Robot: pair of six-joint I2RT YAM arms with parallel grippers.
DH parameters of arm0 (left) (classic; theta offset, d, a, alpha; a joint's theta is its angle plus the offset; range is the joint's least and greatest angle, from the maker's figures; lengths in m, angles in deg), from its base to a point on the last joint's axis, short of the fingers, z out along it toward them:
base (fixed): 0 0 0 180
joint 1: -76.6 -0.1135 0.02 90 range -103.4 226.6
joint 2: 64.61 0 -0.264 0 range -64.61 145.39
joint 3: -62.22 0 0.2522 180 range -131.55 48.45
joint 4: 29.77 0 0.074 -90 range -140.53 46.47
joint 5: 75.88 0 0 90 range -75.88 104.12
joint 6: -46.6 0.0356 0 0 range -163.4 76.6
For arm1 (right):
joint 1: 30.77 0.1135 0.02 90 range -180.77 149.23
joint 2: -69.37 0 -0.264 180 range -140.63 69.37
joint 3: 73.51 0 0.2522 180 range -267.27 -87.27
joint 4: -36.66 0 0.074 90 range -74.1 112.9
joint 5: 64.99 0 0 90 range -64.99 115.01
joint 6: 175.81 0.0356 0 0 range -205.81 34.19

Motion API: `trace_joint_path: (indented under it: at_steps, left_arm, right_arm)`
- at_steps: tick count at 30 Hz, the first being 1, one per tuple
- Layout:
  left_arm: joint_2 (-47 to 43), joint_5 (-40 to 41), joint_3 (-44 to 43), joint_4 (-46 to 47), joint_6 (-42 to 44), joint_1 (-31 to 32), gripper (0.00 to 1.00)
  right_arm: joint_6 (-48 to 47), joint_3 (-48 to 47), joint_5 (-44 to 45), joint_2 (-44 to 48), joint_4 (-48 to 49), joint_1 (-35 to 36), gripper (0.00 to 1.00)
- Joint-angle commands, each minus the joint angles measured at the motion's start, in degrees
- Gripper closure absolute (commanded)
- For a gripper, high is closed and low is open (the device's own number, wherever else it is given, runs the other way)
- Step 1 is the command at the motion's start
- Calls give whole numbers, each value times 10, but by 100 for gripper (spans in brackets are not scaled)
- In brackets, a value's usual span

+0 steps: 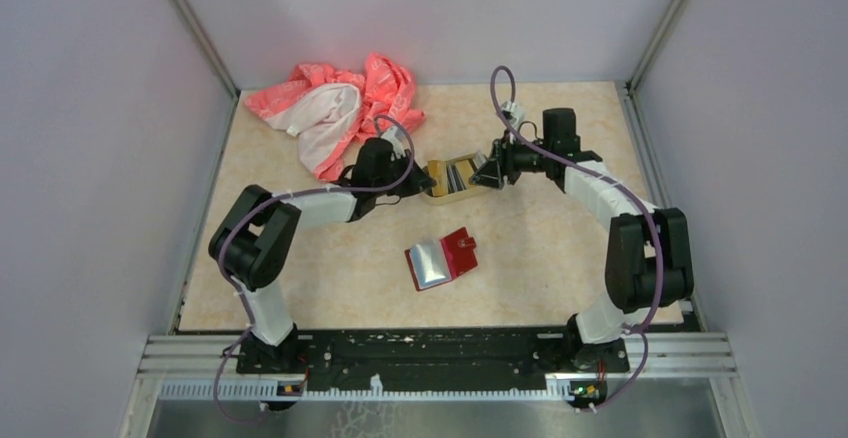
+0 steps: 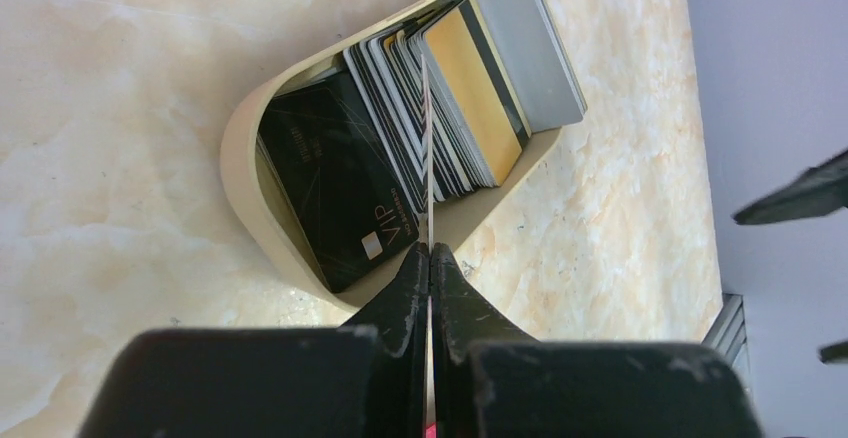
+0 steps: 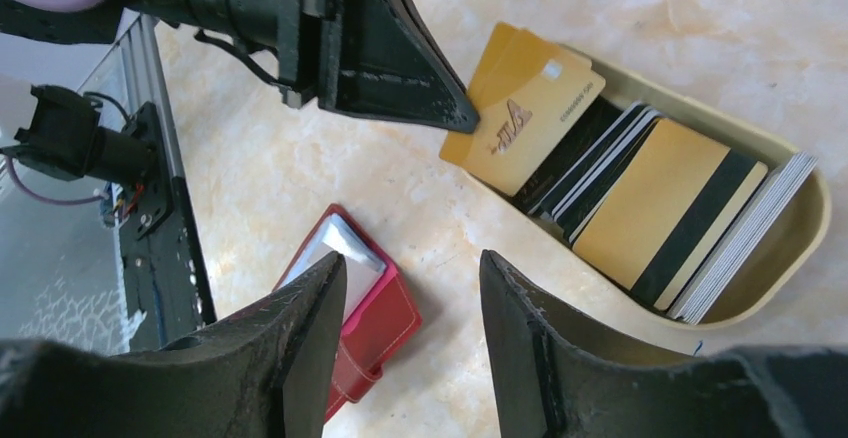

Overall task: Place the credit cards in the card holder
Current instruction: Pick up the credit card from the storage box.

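A tan tray [image 1: 462,190] holds a row of credit cards [image 2: 480,88], gold, grey and black. My left gripper [image 2: 430,256] is shut on the near edge of one gold card [image 3: 525,113], which shows edge-on in the left wrist view and stands over the tray's left end. From the other side, my right gripper [image 3: 412,268] stands open beside the tray with nothing between its fingers. The dark-red card holder [image 1: 440,258] lies open on the table nearer the arm bases, its greyish pocket [image 3: 335,258] facing up.
A pink and white cloth [image 1: 335,108] lies bunched at the back left of the table. Grey walls enclose the table on three sides. The black rail with the arm bases [image 1: 430,348] runs along the near edge.
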Motion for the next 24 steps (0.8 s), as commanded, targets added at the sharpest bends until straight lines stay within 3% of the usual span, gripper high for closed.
trace_joint_path:
  at_steps: [1,5,9,12,15,24]
  left_arm:
    - [-31,-4,35,72,56,-1,100]
    - [-27,-38,51,119,84,-10,100]
    - [-17,-90,73,198,84,-28,100]
    - [-12,-115,88,251,80,-35,100]
    - [-6,-134,101,305,74,-39,100]
    - [24,-193,105,410,37,-49,100]
  right_arm:
    - [-10,7,-23,-15,41,11,46]
    - [34,21,-14,-43,141,12,38]
    - [13,-42,-8,-101,132,17,29]
    - [52,-63,-12,-130,167,21,24]
    - [105,-53,-14,-150,232,27,22]
    - [157,-74,-24,-183,291,41,21]
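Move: The gold card, already pinched in the left fingers, lies about 10 cm to the right hand's left, 6 cm ahead and 8 cm below. The right hand's open jaws, where it is being taken, are some 13 cm right of the left hand, 4 cm back and 8 cm higher. From the right hand the storage box's middle is about 8 cm ahead, 5 cm left and 15 cm down, the card holder 8 cm back, 9 cm left and 17 cm down. Keeping its pinch on the gold card, the left hand rises about 4 cm from above the storage box's left end, tilting its fingertips up some 20 degrees while swinging them a little clockwise, so that the card is held up towards the right gripper. The right hand sinks at first, then sweeps forward and left over the box, some 5 cm forward, 4 cm down and 4 cm left in all, opening its jaws from about half to nearly four fifths as it closes in on the card, still without touching it. ##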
